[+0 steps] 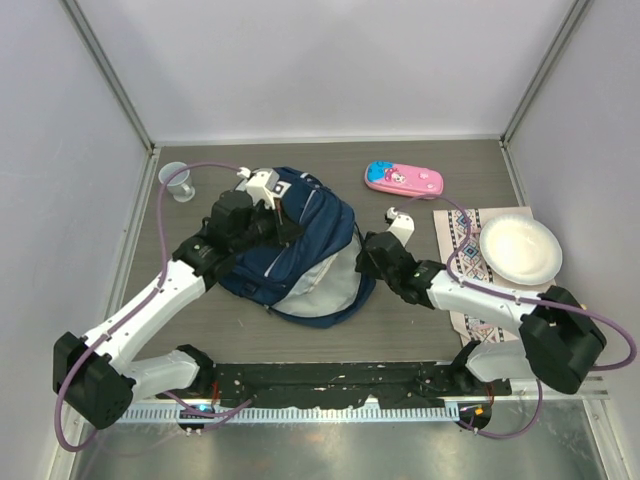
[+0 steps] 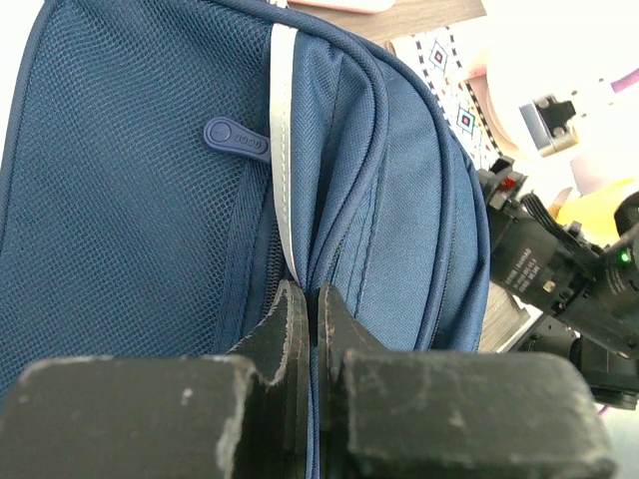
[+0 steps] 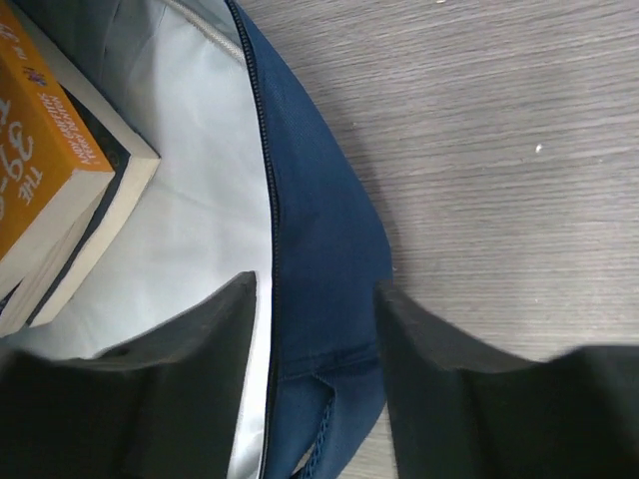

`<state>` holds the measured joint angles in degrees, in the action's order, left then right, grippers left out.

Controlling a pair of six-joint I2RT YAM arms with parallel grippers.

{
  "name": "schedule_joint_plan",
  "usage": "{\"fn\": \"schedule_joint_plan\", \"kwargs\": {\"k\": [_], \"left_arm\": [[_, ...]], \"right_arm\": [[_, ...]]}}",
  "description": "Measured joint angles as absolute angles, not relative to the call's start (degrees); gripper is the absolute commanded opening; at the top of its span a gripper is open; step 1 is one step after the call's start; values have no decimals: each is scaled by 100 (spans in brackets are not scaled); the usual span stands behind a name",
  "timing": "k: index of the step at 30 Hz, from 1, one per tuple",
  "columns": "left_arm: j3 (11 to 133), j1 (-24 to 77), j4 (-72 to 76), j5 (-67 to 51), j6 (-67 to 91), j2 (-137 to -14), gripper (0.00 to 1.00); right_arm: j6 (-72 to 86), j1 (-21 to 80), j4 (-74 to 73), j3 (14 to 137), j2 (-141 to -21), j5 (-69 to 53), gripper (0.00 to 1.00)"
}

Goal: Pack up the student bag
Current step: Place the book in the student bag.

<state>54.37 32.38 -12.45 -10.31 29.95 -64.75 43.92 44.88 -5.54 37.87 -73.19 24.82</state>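
The student bag (image 1: 300, 250), a navy backpack, lies mid-table with its mouth facing the near side and its pale grey lining (image 1: 320, 285) showing. My left gripper (image 1: 285, 228) is shut on a fold of the bag's navy fabric (image 2: 399, 200) near a white stripe; the fingertips (image 2: 312, 294) pinch the seam. At the bag's right edge my right gripper (image 1: 362, 255) is open and straddles the opening's rim (image 3: 319, 230), with one finger over the lining and one outside over the table. An orange book (image 3: 40, 170) lies inside the bag on the lining.
A pink pencil case (image 1: 403, 179) lies behind the bag to the right. A white plate (image 1: 520, 250) sits on a patterned mat (image 1: 465, 240) at the right. A clear cup (image 1: 177, 181) stands at the back left.
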Motion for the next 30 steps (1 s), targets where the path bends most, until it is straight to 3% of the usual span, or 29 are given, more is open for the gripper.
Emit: {"fn": "schedule_joint_plan", "kwargs": {"k": [5,14,15,16,18,21,24,27,29,30], "left_arm": [[5317,3238,-1240,-1160,2998,-6477,0],[5352,3269,-1426,-1374,2908,-6792,3],[5358,3288,-1466,-1396,2893,-6836,12],[5360,3312,-1505,-1415,2880,-6879,37],[5360,3378,-1579,-1415,2832,-6936,61],[5343,3457,-1804,-1354,2906,-6954,82],[5321,3500,-1918,-1203,2974,-6938,91],[5315,3518,-2036,-950,2987,-6801,93],[5315,3520,-2086,-760,2985,-6630,93],[5315,3520,-2108,-681,2982,-6567,93]], "right_arm": [[4235,4401,-434,3933,-7682,2473,13],[4239,4117,-421,3767,-7293,2331,4],[4257,4095,-403,3732,-7247,2290,4],[4285,4082,-368,3695,-7218,2246,4],[4368,4069,-301,3603,-7181,2152,4],[4501,4060,-139,3415,-7159,2040,4],[4613,4047,-106,3341,-7153,1979,5],[4670,4025,-128,3317,-7072,1975,6],[4674,4007,-167,3317,-6993,1975,13],[4676,3992,-189,3317,-6954,1975,26]]}}
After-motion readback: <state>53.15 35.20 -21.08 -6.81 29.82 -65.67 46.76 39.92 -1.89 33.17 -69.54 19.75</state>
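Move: The left hand holds the bag's raised front panel by its edge; the middle of the bag opening, which the panel is to cover, lies about 8 cm to this hand's right, 5 cm back and 15 cm below. The opening's right rim stands between the right hand's open fingertips, about 1 cm ahead and 1 cm below. From the right hand, the packed books lie some 10 cm left and 3 cm ahead, the pencil case about 9 cm right, 20 cm ahead and 6 cm lower. Downward and slightly back, the left hand lowers the pinched panel over the opening by about 5 cm, tipping nose-down some 10 degrees, then spreads its fingers wide to let go and starts to rise. The right hand dips a little forward and down onto the right rim, closes on the cloth, then keeps that pinch while edging about 1.5 cm to the right and easing back. ##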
